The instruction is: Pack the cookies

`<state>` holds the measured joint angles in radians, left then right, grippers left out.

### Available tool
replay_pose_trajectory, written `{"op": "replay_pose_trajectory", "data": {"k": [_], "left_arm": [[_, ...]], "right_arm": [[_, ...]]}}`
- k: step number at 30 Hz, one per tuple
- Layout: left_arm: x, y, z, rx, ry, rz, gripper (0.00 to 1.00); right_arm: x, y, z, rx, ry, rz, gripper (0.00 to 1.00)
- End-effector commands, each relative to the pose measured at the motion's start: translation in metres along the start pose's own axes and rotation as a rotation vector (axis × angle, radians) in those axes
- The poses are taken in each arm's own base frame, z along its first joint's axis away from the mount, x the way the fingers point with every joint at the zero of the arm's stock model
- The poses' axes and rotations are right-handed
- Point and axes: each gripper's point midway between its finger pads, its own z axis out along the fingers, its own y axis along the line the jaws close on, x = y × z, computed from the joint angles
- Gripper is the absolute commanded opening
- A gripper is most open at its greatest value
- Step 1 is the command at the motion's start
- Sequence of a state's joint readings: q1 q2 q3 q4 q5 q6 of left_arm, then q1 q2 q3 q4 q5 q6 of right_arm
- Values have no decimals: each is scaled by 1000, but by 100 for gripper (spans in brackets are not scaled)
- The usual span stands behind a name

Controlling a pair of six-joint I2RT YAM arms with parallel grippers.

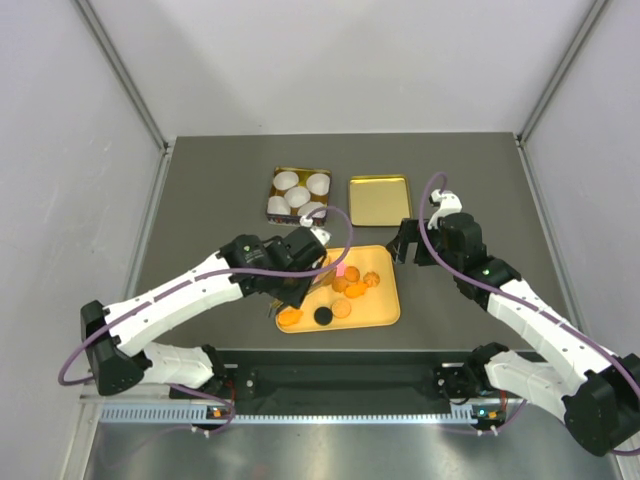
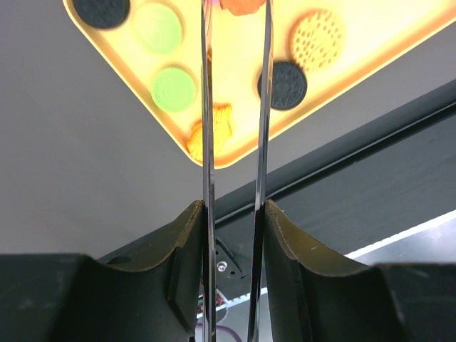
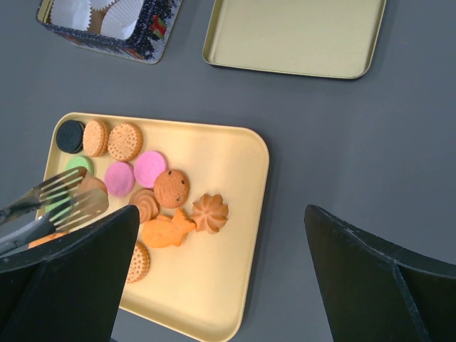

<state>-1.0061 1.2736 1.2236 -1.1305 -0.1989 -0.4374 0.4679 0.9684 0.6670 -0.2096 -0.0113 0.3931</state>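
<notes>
Several cookies (image 1: 350, 285) lie on a yellow tray (image 1: 388, 312): pink rounds (image 3: 149, 169), an orange fish (image 3: 165, 231), a flower shape (image 3: 210, 213), green discs (image 2: 173, 88) and a black one (image 2: 283, 84). My left gripper (image 2: 234, 210) is shut on a pair of metal tongs (image 2: 206, 142). Their forked tips (image 3: 68, 199) reach over the tray's left part. An orange cookie (image 2: 242, 6) shows between the tips at the frame's top edge. My right gripper (image 3: 221, 214) hangs wide open above the tray's right side, with nothing in it.
A dark tin (image 1: 298, 193) lined with white paper cups stands behind the tray. Its gold lid (image 1: 379, 199) lies to the right of it. The dark table's near edge and a black rail run just below the tray (image 2: 342, 164).
</notes>
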Motion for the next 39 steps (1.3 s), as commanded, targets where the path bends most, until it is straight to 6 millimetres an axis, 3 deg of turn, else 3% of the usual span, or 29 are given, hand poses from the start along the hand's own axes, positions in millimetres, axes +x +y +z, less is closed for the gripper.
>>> {"op": "replay_pose_trajectory", "data": {"k": [1, 6, 14, 18, 22, 30, 39], "left_arm": [[-36, 4, -24, 10, -141, -35, 35], [-75, 20, -21, -7, -207, -95, 34], [-156, 86, -18, -105, -357, -254, 34], [-180, 122, 5, -203, -361, -300, 34], [-193, 156, 29, -247, -354, -361, 34], [-213, 192, 70, -294, -356, -389, 35], [-224, 205, 84, -305, -363, -407, 35]], "right_arm": [[-11, -1, -3, -3, -50, -7, 100], [-11, 0, -2, -8, -47, -7, 100], [-10, 2, -2, -20, -47, -5, 100], [-10, 2, -3, -19, -49, -5, 100], [-10, 3, -2, -21, -45, -3, 100], [-8, 3, -1, -25, -40, -5, 100], [-8, 2, 0, -17, -41, -3, 100]]}}
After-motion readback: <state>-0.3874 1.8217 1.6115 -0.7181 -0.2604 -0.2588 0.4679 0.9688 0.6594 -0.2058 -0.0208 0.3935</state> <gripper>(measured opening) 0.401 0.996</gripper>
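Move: My left hand already holds the round cookie about 5 cm above the cookie tray, whose middle lies roughly 2 cm to the right. The far-left paper cup in the box is some 29 cm ahead, 7 cm left and 4 cm below. The centre cup is about 4 cm nearer and 3 cm right of it, and the near-left cup 6 cm nearer. From my right hand the far-left cup is about 15 cm ahead, 28 cm left, 4 cm below. I keep the round cookie pinched in my left fingers and sweep it forward about 28 cm, drifting some 6 cm left, from the cookie tray to the far-left cup of the box. I arc up about 5 cm on the way, then sink about as much and a little more, slowing over the cup. My wrist swings nearly 30 degrees counter-clockwise and tips the fingers more forward. ##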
